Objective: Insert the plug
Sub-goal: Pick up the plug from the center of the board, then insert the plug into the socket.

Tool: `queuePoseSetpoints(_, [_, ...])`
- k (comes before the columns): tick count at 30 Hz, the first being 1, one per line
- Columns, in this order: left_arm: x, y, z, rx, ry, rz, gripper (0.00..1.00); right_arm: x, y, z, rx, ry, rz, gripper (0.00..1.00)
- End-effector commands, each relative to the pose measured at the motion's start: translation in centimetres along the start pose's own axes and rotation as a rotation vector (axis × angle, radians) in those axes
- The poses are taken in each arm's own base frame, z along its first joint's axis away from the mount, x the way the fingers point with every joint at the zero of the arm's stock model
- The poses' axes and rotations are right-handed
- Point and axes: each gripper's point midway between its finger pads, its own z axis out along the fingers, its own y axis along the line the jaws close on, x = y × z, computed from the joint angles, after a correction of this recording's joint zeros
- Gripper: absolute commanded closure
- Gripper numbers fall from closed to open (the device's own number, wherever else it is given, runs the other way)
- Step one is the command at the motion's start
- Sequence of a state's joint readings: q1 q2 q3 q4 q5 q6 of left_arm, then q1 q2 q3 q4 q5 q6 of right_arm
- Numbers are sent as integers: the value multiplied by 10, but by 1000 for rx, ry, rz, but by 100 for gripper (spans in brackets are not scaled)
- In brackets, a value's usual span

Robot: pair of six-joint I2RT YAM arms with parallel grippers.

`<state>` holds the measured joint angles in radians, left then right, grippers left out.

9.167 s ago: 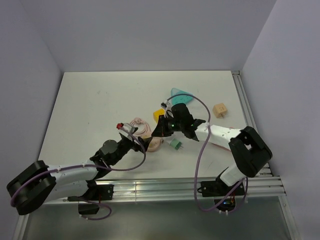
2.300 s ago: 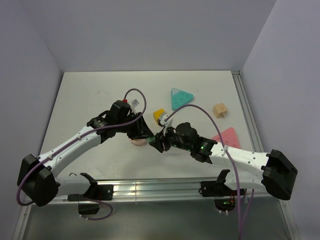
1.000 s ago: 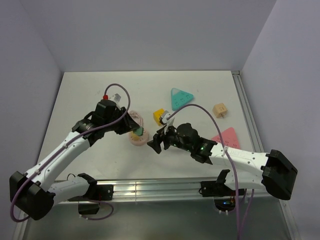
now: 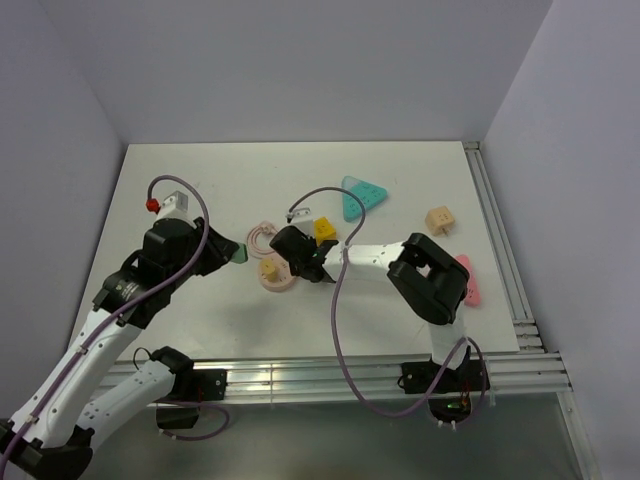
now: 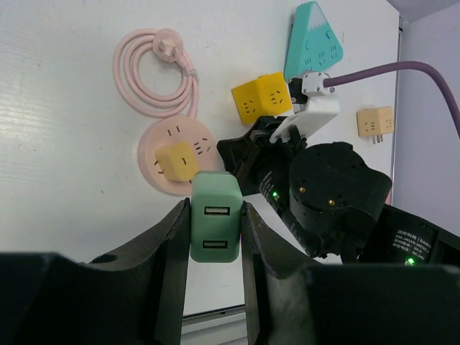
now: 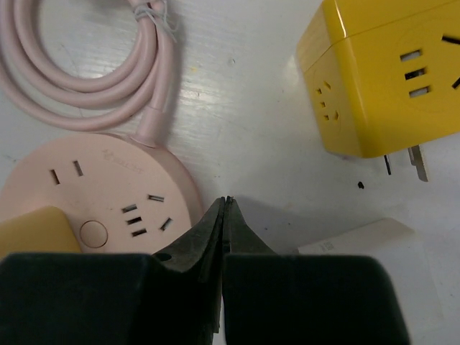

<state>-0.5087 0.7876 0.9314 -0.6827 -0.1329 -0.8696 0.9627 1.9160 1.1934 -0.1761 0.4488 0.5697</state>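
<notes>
The mint-green plug (image 5: 215, 226) hangs above the table with my left gripper (image 5: 215, 215) shut on its sides, two USB slots facing the camera; its prongs are hidden. In the top view the plug (image 4: 238, 252) sits left of the round pink socket (image 4: 278, 280), apart from it. A small orange-yellow piece (image 4: 269, 268) sits in that socket. My right gripper (image 6: 226, 201) is shut and holds nothing, its tips low by the socket's (image 6: 108, 194) right edge. In the top view the right gripper (image 4: 305, 263) lies between socket and yellow cube (image 4: 325, 229).
A coiled pink cord (image 5: 154, 72) lies behind the socket. A white block (image 6: 366, 244) lies beside the right fingers. A teal triangular strip (image 4: 362, 195), a tan cube (image 4: 439, 220) and a pink triangle (image 4: 468, 285) lie further right.
My left gripper has carried the plug left, away from the pink socket. My right gripper has shut and swung in to the socket's right edge.
</notes>
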Motion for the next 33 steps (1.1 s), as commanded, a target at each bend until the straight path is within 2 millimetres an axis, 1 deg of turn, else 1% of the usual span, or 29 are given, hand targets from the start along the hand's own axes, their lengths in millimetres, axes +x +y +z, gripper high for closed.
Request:
queuePoseSetpoints(1, [-20, -9, -16, 25, -67, 14, 100, -12, 7, -2, 25, -18, 30, 100])
queuePoseSetpoints(4, [-22, -8, -19, 22, -75, 16, 100, -6, 22, -5, -52, 5, 28, 100])
queuePoseSetpoints(5, [-22, -8, -19, 22, -75, 18, 100, -1, 33, -7, -114, 9, 14, 100])
queuePoseSetpoints(6, [-21, -7, -18, 19, -72, 18, 100, -1, 39, -11, -149, 2, 8, 100])
queuePoseSetpoints(7, [-21, -7, -18, 20, -73, 18, 100, -6, 47, -20, -195, -17, 8, 100])
queuePoseSetpoints(8, [-19, -6, -16, 14, -68, 18, 100, -6, 56, -25, -252, -39, -17, 100])
queuePoseSetpoints(9, [-18, -5, -15, 13, -65, 20, 100, -1, 67, -35, -308, -28, -43, 100])
queuePoseSetpoints(10, [-18, -5, -13, 15, -65, 16, 100, -12, 79, -46, -370, -73, -50, 100])
queuePoseSetpoints(11, [-16, -4, -11, 11, -58, 16, 100, -11, 83, -51, -396, -78, -64, 100])
queuePoseSetpoints(12, [-14, -4, -8, 12, -50, 17, 100, -13, 90, -62, -429, -92, -75, 100])
queuePoseSetpoints(13, [-13, -4, -7, 14, -47, 17, 100, -12, 95, -68, -456, -92, -88, 100])
queuePoseSetpoints(14, [-11, -3, -5, 11, -42, 18, 100, -12, 97, -73, -476, -105, -106, 100])
queuePoseSetpoints(15, [-10, -4, -4, 15, -35, 17, 100, -18, 98, -84, -496, -126, -103, 100])
queuePoseSetpoints(16, [-9, -6, -3, 29, -32, 31, 100, -16, 96, -86, -502, -127, -104, 100])
queuePoseSetpoints(17, [-8, -9, 0, 46, -29, 38, 100, -18, 94, -91, -507, -136, -100, 100])
queuePoseSetpoints(18, [-6, -9, 3, 51, -19, 48, 100, -25, 91, -98, -504, -156, -89, 100])
queuePoseSetpoints(19, [-4, -9, 6, 52, -12, 59, 100, -27, 81, -98, -464, -158, -86, 100])
queuePoseSetpoints(20, [-3, -7, 9, 39, -8, 66, 100, -29, 76, -100, -453, -164, -88, 100])
queuePoseSetpoints(21, [-1, -3, 16, 8, 4, 69, 100, -37, 71, -109, -450, -190, -81, 100])
queuePoseSetpoints(22, [-3, -2, 19, -8, 5, 73, 100, -35, 62, -109, -422, -190, -82, 100])
queuePoseSetpoints(23, [1, 0, 26, -28, 28, 80, 100, -38, 55, -110, -396, -205, -75, 100])
queuePoseSetpoints(24, [1, 0, 28, -29, 33, 82, 100, -45, 51, -118, -398, -227, -63, 100])
queuePoseSetpoints(25, [3, -2, 31, -27, 44, 86, 100, -43, 42, -115, -380, -227, -63, 100])
queuePoseSetpoints(28, [5, -3, 40, -29, 57, 88, 100, -52, 27, -119, -354, -266, -42, 100])
queuePoseSetpoints(29, [7, -4, 42, -24, 63, 89, 100, -49, 17, -113, -333, -264, -35, 100])
queuePoseSetpoints(31, [7, -6, 47, -20, 67, 92, 100, -54, 11, -113, -340, -289, -3, 100])
queuePoseSetpoints(32, [9, -6, 49, -19, 77, 92, 100, -47, 4, -108, -331, -279, 3, 100])
queuePoseSetpoints(33, [12, -3, 53, -34, 87, 94, 100, -50, -4, -104, -322, -287, 21, 100])
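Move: The round pink board's middle is about 6 cm left of the shut right fingers, level fore and aft, its near edge beside the tips. From that hand, the yellow plug on it is 8 cm left and level, the cord coil 8 cm ahead and 9 cm left, the yellow adapter 9 cm ahead and 6 cm right. The left hand already holds the green plug, with the board some 7 cm ahead, 6 cm right and 22 cm below. Shut right fingers sweep 10 cm back and left, pushing the board, then rise; left hand lowers the green plug. ##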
